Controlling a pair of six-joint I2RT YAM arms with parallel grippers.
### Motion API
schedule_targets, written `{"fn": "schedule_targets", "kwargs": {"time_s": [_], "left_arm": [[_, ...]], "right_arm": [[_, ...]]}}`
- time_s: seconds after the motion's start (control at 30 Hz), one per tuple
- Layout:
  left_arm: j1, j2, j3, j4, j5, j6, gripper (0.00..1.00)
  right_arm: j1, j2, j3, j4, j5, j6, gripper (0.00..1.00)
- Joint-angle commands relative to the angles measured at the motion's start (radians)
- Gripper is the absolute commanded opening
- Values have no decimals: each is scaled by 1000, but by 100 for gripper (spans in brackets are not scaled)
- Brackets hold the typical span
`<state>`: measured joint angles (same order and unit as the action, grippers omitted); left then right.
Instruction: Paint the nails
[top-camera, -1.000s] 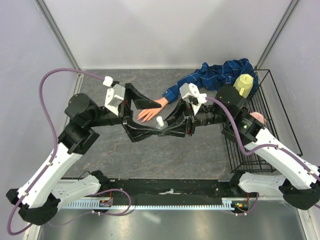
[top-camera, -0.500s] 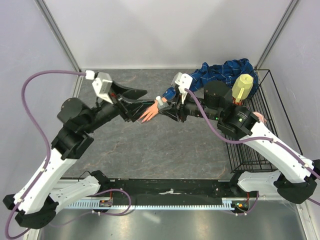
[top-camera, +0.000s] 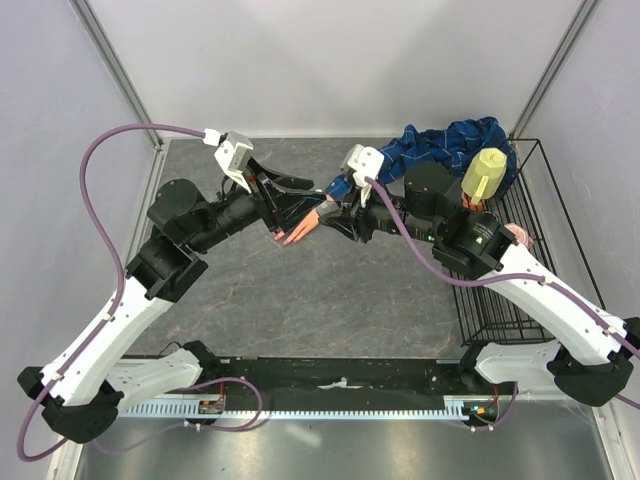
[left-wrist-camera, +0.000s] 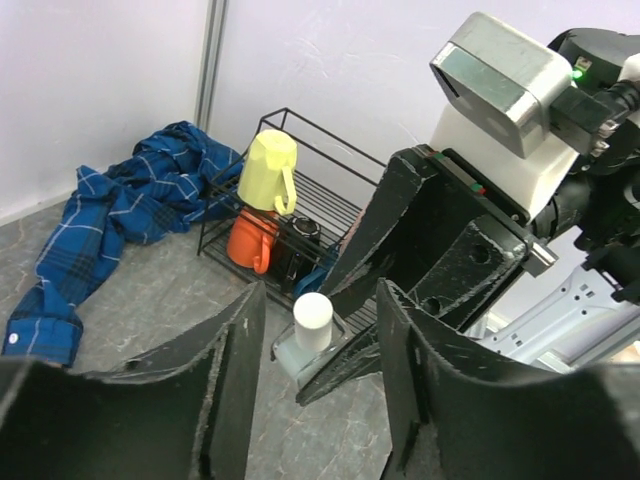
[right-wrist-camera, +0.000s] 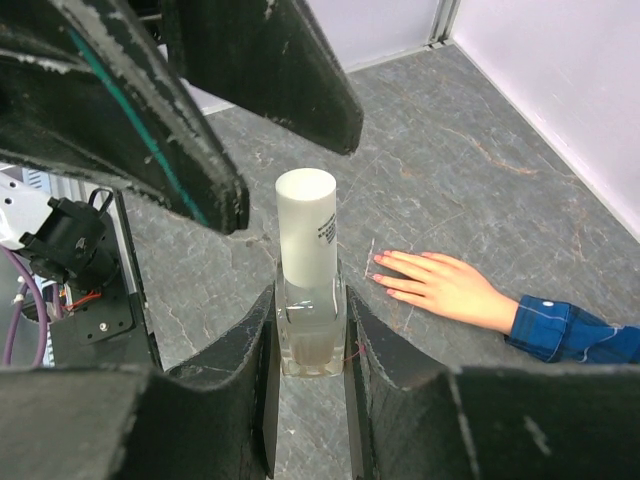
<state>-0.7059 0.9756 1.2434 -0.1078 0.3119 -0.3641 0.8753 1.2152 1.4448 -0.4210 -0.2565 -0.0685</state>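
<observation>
My right gripper (right-wrist-camera: 308, 305) is shut on a small clear bottle (right-wrist-camera: 310, 325) with a tall white cap (right-wrist-camera: 307, 225), held upright above the grey table. The peach mannequin hand (right-wrist-camera: 450, 290) lies flat below it, palm down. Its nails (right-wrist-camera: 384, 262) look pinkish, and its wrist is in a blue plaid sleeve (right-wrist-camera: 565, 330). My left gripper (left-wrist-camera: 320, 300) faces the bottle (left-wrist-camera: 300, 350) from the other side. Its jaws stand apart on either side of the cap (left-wrist-camera: 312, 320) without touching it. From above, both grippers (top-camera: 300, 205) (top-camera: 328, 215) meet over the hand (top-camera: 300, 232).
The blue plaid shirt (top-camera: 445, 145) is bunched at the back right. A black wire rack (top-camera: 570, 230) along the right side holds a yellow cup (top-camera: 487, 170) and an orange cup (left-wrist-camera: 245, 240). Grey walls enclose the table on the left, back and right.
Both grippers moved back from the table's middle over the hand, the right one carrying the bottle. My left gripper narrowed its jaws and closed in round the cap.
</observation>
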Motion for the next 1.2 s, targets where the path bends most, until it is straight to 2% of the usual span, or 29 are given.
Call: {"fn": "schedule_targets", "kwargs": {"time_s": [0.0, 0.23, 0.3, 0.4, 0.43, 0.47, 0.5, 0.53, 0.6, 0.63, 0.67, 0.7, 0.73, 0.8, 0.83, 0.87, 0.93, 1.03, 1.07, 1.13, 1.17], "left_arm": [[-7, 3, -4, 40, 30, -49, 52], [-9, 9, -24, 37, 38, -61, 52], [-9, 17, -19, 37, 50, -61, 49], [-10, 21, -15, 39, 61, -52, 36], [-10, 23, -13, 36, 65, -47, 26], [-10, 23, -15, 37, 79, -44, 22], [-10, 26, -15, 39, 91, -36, 12], [-10, 25, -19, 48, 110, -30, 8], [-10, 26, -25, 66, 220, 9, 2], [-10, 28, -33, 80, 287, 31, 2], [-10, 26, -41, 104, 438, 62, 2], [-10, 29, -51, 150, 525, 68, 2], [-10, 28, -71, 177, 700, 73, 2], [-10, 31, -102, 342, 865, 1, 2], [-10, 37, -114, 399, 992, -33, 2], [-10, 46, -117, 507, 1056, -123, 2], [-12, 70, -110, 595, 1162, -208, 2], [-10, 69, -88, 591, 1179, -231, 2], [-10, 67, -78, 515, 1175, -184, 2], [-9, 58, -59, 485, 1120, -159, 2], [-7, 52, -49, 385, 1089, -124, 4]], "right_arm": [[7, -2, 57, 28, 25, -5, 0], [16, -6, 58, 34, 23, -1, 0], [17, -8, 58, 34, 23, 1, 0], [21, -14, 58, 34, 23, 4, 0], [21, -13, 57, 34, 22, 4, 0], [21, -17, 58, 36, 20, 6, 0], [21, -17, 55, 36, 14, 9, 0], [21, -20, 57, 37, 10, 10, 0], [21, -29, 51, 42, -4, 15, 0], [21, -32, 49, 47, -39, 18, 0], [21, -43, 43, 50, -68, 19, 0], [21, -46, 36, 60, -105, 22, 0], [21, -54, 28, 83, -216, 27, 0], [21, -71, 0, 117, -349, 41, 0], [21, -75, -10, 163, -513, 65, 0], [21, -82, -32, 191, -583, 102, 0], [22, -94, -60, 310, -758, 212, 0], [27, -121, -115, 415, -784, 291, 0], [25, -126, -116, 415, -777, 292, 0], [25, -131, -118, 413, -767, 297, 0], [25, -131, -118, 409, -750, 297, 0]]}}
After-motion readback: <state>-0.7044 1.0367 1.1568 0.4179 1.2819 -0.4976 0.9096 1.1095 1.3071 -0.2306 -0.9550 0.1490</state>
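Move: The white cap of the nail polish bottle sits about 2 cm right of the left hand point, 1 cm below it and level fore and aft, between the left hand's open fingers. From the right hand, which already holds the bottle's glass, the cap is some 3 cm left and 2 cm up, level fore and aft. Far below (roughly 42 cm under the left hand) lie the fake hand, about 20 cm ahead and 3 cm left, and the sleeve cuff, about 28 cm ahead and 6 cm right. The left fingers close on the cap and pinch it after easing a centimetre or two down and right, while the right hand keeps its grip on the glass and stays put. Then both hands swing back together some 14 cm towards the bases, left turning about 50 degrees clockwise, right about 40 counter-clockwise, twisting cap against bottle. ##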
